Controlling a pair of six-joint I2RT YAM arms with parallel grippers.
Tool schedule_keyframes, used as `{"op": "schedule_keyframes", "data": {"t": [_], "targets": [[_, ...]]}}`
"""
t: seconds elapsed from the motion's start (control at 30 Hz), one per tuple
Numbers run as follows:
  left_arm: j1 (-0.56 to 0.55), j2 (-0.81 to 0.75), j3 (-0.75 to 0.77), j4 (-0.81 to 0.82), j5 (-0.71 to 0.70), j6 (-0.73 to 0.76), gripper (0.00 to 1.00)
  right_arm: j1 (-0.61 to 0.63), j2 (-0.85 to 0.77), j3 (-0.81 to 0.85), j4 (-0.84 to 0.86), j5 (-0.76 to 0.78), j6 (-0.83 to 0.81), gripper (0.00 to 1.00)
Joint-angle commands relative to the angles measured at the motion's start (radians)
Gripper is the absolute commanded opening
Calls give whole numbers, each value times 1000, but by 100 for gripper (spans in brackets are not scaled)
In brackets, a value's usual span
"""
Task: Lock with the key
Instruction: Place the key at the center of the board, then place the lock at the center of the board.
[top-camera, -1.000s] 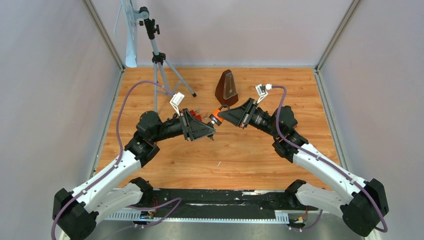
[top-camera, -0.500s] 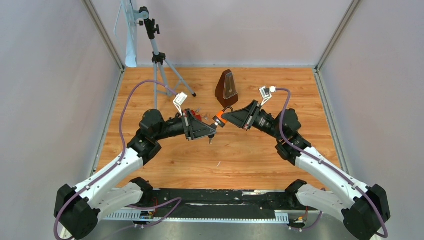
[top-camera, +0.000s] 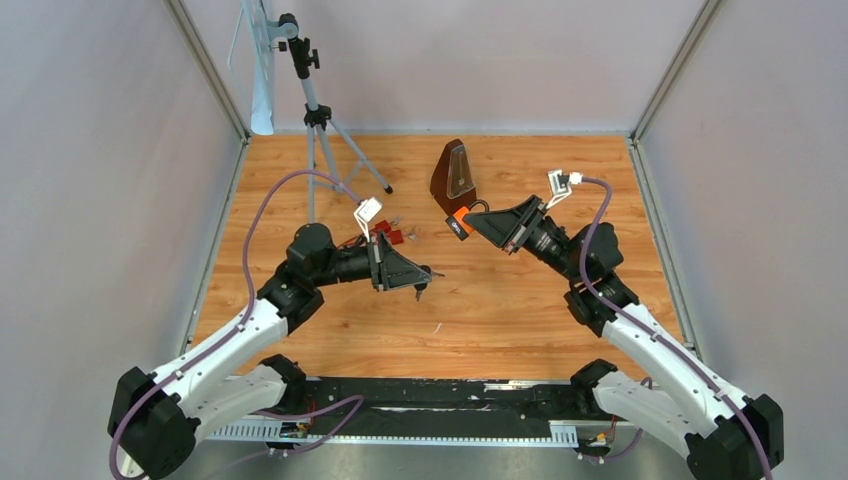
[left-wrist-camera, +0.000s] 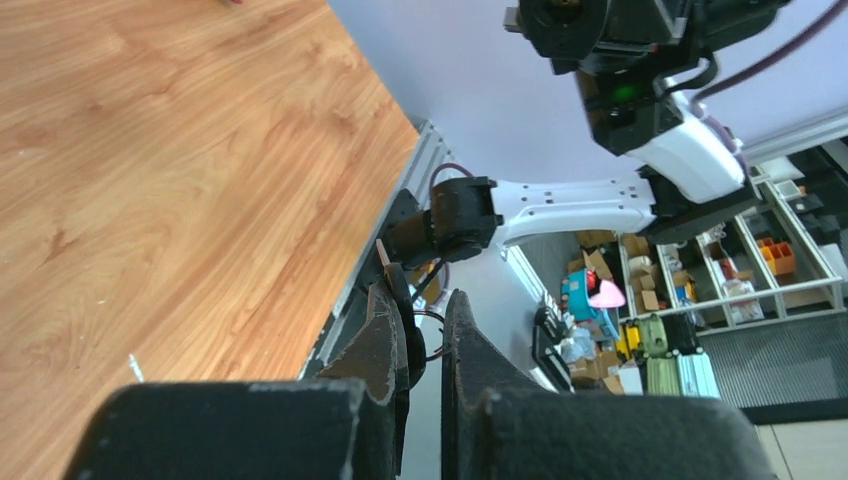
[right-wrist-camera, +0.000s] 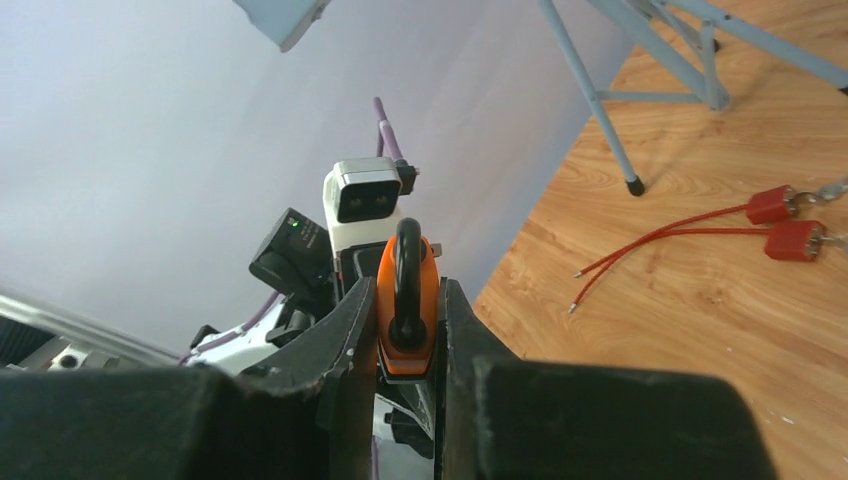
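Note:
The orange padlock (top-camera: 459, 222) with its black shackle is clamped between the fingers of my right gripper (top-camera: 470, 218), held above the floor near the back middle. In the right wrist view the padlock (right-wrist-camera: 407, 312) stands upright between the pads of the right gripper (right-wrist-camera: 405, 290), shackle up. My left gripper (top-camera: 428, 272) sits a short way to the left and nearer, apart from the padlock. It is shut on the key (top-camera: 420, 289), which hangs dark at its tip. In the left wrist view the key (left-wrist-camera: 411, 330) lies against the left pad of the left gripper (left-wrist-camera: 425, 300).
A brown metronome (top-camera: 453, 175) stands just behind the padlock. A tripod (top-camera: 318, 118) is at the back left. Two small red locks on red cables (top-camera: 391, 235) lie on the wooden floor (top-camera: 500, 310) behind my left gripper, and show again as red locks (right-wrist-camera: 790, 225).
The left gripper closed on the key and moved down a little. The right arm carried the padlock away to the back right, so key and padlock are now apart.

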Motion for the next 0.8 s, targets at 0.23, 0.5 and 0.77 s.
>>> {"op": "schedule_keyframes", "data": {"t": [0.23, 0.5, 0.77], "targets": [[-66, 374, 203, -108, -247, 216, 0, -243, 35, 12, -313, 103, -149, 0], [-156, 905, 603, -24, -423, 267, 0, -473, 179, -21, -370, 79, -202, 0], [-174, 1225, 827, 120, -579, 200, 0, -479, 326, -72, -374, 74, -222, 0]]}}
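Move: The open middle of the board, where the left hand is taking the held keys, lies about 22 cm ahead of that hand, 14 cm to its right and 27 cm below. From the left hand the padlock is some 8 cm ahead, 7 cm right and 8 cm higher, the metronome 35 cm ahead and 8 cm right, and the red tags 25 cm ahead and 9 cm left. From the right hand, which still grips the padlock, the open middle is about 15 cm ahead, 6 cm right and 34 cm below. The left arm carries the pinched keys down, forward and to the right, roughly 30 cm in all, towards the open middle of the board, sinking straight away and then sweeping out, with the fingers tipping down some 25 degrees and staying shut. Meanwhile the right arm keeps its grip on the padlock and lowers it about 22 cm, also going right and forward until the sideways travel stops and it mostly sinks, the fingers tipping down and swinging clockwise. ##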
